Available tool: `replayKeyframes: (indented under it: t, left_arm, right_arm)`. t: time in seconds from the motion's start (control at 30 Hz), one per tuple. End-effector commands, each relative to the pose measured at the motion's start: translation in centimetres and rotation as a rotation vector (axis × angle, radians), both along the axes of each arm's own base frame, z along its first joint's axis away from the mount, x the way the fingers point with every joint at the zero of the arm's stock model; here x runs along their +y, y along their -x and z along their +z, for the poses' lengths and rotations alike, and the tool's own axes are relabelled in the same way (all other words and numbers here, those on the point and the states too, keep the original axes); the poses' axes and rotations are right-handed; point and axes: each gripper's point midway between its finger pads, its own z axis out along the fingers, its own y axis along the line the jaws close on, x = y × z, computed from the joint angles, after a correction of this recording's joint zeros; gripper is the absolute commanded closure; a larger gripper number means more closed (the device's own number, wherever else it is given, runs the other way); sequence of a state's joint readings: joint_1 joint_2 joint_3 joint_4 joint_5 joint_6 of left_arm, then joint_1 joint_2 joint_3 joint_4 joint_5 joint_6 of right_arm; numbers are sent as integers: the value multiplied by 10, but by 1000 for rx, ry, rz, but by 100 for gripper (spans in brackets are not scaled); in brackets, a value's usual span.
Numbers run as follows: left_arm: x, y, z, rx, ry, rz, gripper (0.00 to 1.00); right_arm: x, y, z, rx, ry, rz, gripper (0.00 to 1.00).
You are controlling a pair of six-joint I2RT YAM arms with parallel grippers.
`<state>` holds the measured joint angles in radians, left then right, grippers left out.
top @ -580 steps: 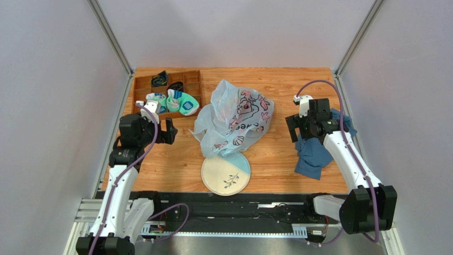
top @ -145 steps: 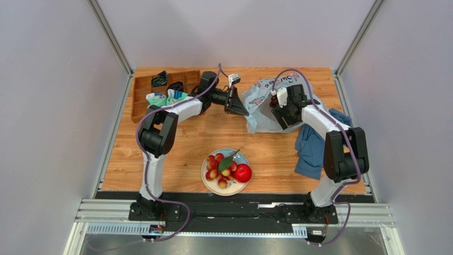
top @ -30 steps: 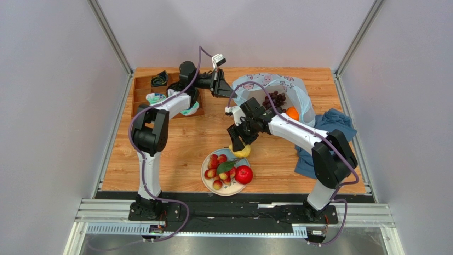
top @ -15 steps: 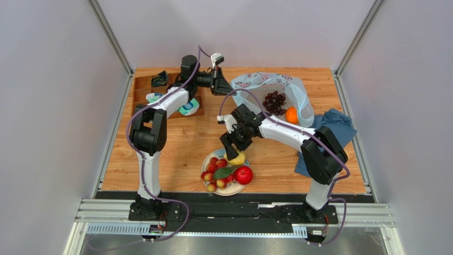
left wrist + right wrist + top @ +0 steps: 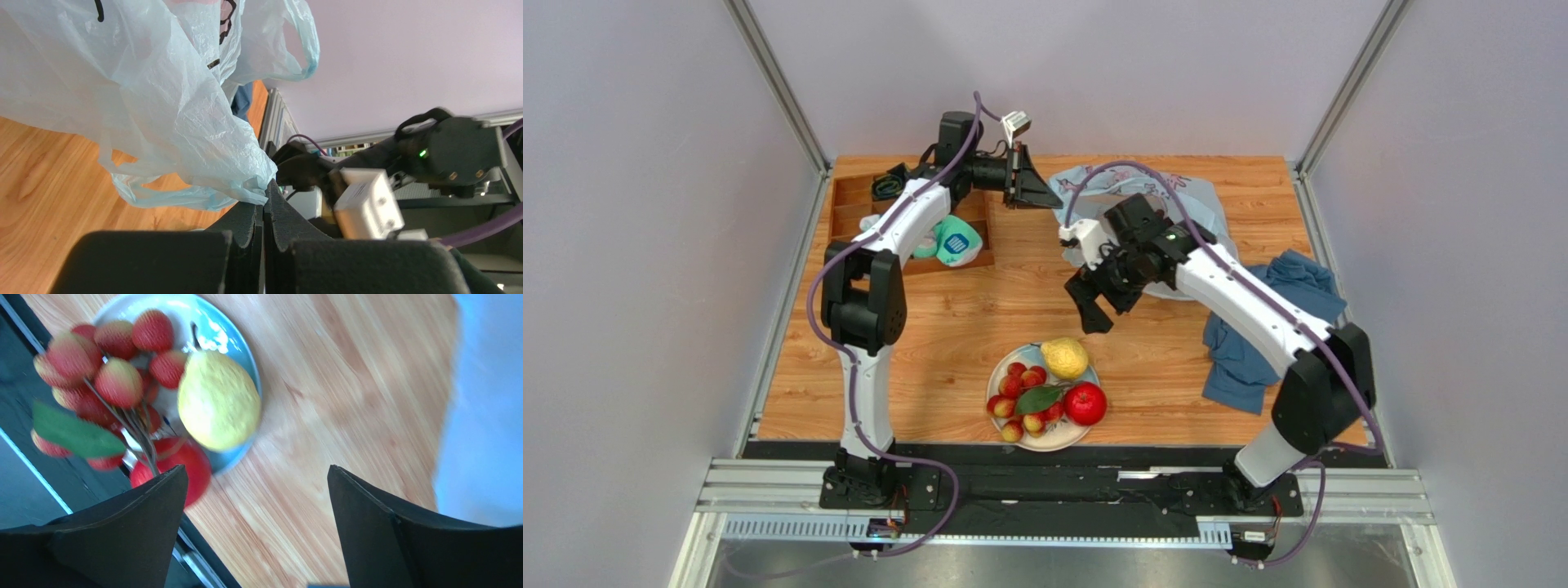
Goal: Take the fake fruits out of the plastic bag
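Note:
The pale-blue plastic bag (image 5: 1090,186) lies at the back of the table, and my right arm covers much of it. My left gripper (image 5: 1028,191) is shut on the bag's edge and holds it up; the left wrist view shows the film (image 5: 153,104) pinched at the tips of that gripper (image 5: 265,193). My right gripper (image 5: 1093,306) is open and empty above bare wood, between bag and plate (image 5: 1057,442). On the plate lie the yellow pear (image 5: 1064,358), the red apple (image 5: 1085,402) and the red-yellow cluster (image 5: 1011,402). The right wrist view shows the pear (image 5: 218,401), apple (image 5: 187,468), cluster (image 5: 116,373) and plate (image 5: 215,327). Grapes and orange are hidden.
A wooden divider tray (image 5: 854,196) with teal-and-white rolled socks (image 5: 950,240) stands at the back left. A dark-blue cloth (image 5: 1259,337) lies at the right edge. Grey walls enclose three sides of the table.
My right gripper has let go of the pear, which now lies on the plate, and has opened and drawn back toward the bag. My left gripper still holds the bag's edge.

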<state>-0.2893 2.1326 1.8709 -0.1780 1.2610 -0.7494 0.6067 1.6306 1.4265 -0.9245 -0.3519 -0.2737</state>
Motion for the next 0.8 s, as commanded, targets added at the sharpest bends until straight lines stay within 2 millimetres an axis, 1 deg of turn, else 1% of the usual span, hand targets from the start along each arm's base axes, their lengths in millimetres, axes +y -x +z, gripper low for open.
replayKeyframes:
  t: [0.0,0.07,0.1,0.13,0.17,0.2,0.23,0.27,0.3,0.33,0.37,0.43,0.47,0.5,0.57,0.6,0.67,0.7,0.77]
  left_arm:
    - [2,-9,-15,-1,-35,36,100]
    - [3,-7,-14,-1,-34,37,100]
    - [3,-6,-14,0,-34,37,100]
    - [3,-5,-14,5,-35,37,100]
    - [3,-4,-14,8,-35,36,100]
    - [4,-4,-13,6,-35,38,100]
    - [4,-3,-14,9,-36,38,100]
    - [4,-4,-13,9,-37,41,100]
    - [3,-4,-13,7,-37,42,100]
    - [3,-2,-11,5,-34,38,100]
    - [2,-1,-11,6,-34,36,100]
    - [1,5,-9,10,-33,27,100]
    - [0,7,-10,12,-34,23,100]
    - [-1,11,-13,23,-36,14,100]
    - [-3,15,-12,24,-36,7,100]
    - [-6,18,-13,29,-36,-2,100]
    - [-9,21,-13,25,-35,-10,100]
    - [-12,24,-12,24,-36,-18,100]
    - [-13,26,-11,20,-34,-24,100]
  right_arm:
    - [-68,-19,20,-112,73,-111,19]
    - [-89,-41,28,-160,78,-185,26]
    - [-110,-57,30,-173,80,-256,28]
    - [-118,-67,37,-195,69,-281,30]
    - [-125,-78,36,-215,74,-285,36]
    - [-137,-87,35,-232,88,-312,38]
    - [-141,-94,31,-245,111,-317,40]
    - [-144,-106,22,-264,143,-302,45]
    - [-149,-113,15,-273,175,-309,47]
    - [-150,-119,10,-281,191,-302,50]
    - [-149,-131,0,-291,200,-297,52]
    - [-153,-145,-8,-317,231,-298,53]
    - [-152,-155,-9,-337,232,-302,53]
    - [-152,-164,-15,-338,246,-300,53]
    - [-151,-177,-17,-362,251,-308,54]
    - [-154,-187,-20,-372,274,-323,54]
    - [-159,-198,-22,-388,300,-347,54]
    - [-169,-208,-23,-404,343,-373,54]
    - [-182,-218,-22,-422,378,-401,53]
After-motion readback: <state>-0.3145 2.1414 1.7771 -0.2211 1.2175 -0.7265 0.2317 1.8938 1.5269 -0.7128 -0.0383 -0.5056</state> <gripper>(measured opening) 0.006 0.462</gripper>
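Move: The dark grapes, still in the bag, are hidden from the right hand's view: some 24 cm ahead of the open, empty gripper, about 14 cm to its right and 12 cm below. The orange lies in the bag too, about 5 cm nearer the base than the grapes and 7 cm right of them. Just 4 cm back and 4 cm left of the right hand, 10 cm down, is the pear on the plate. From the left hand, pinching the bag's rim, the grapes are roughly 7 cm ahead, 19 cm right, 23 cm below. The empty right hand leaves the plated pear, first swinging right about 15 cm with a small rise, then reaching forward, some 17 cm in all, and dipping about 8 cm from its highest point into the bag's mouth towards the grapes, turning nearly 20 degrees clockwise while its fingers narrow to about half open. The left hand keeps its pinch on the bag's rim and sinks about 4 cm, with a slight draw back near the end. ##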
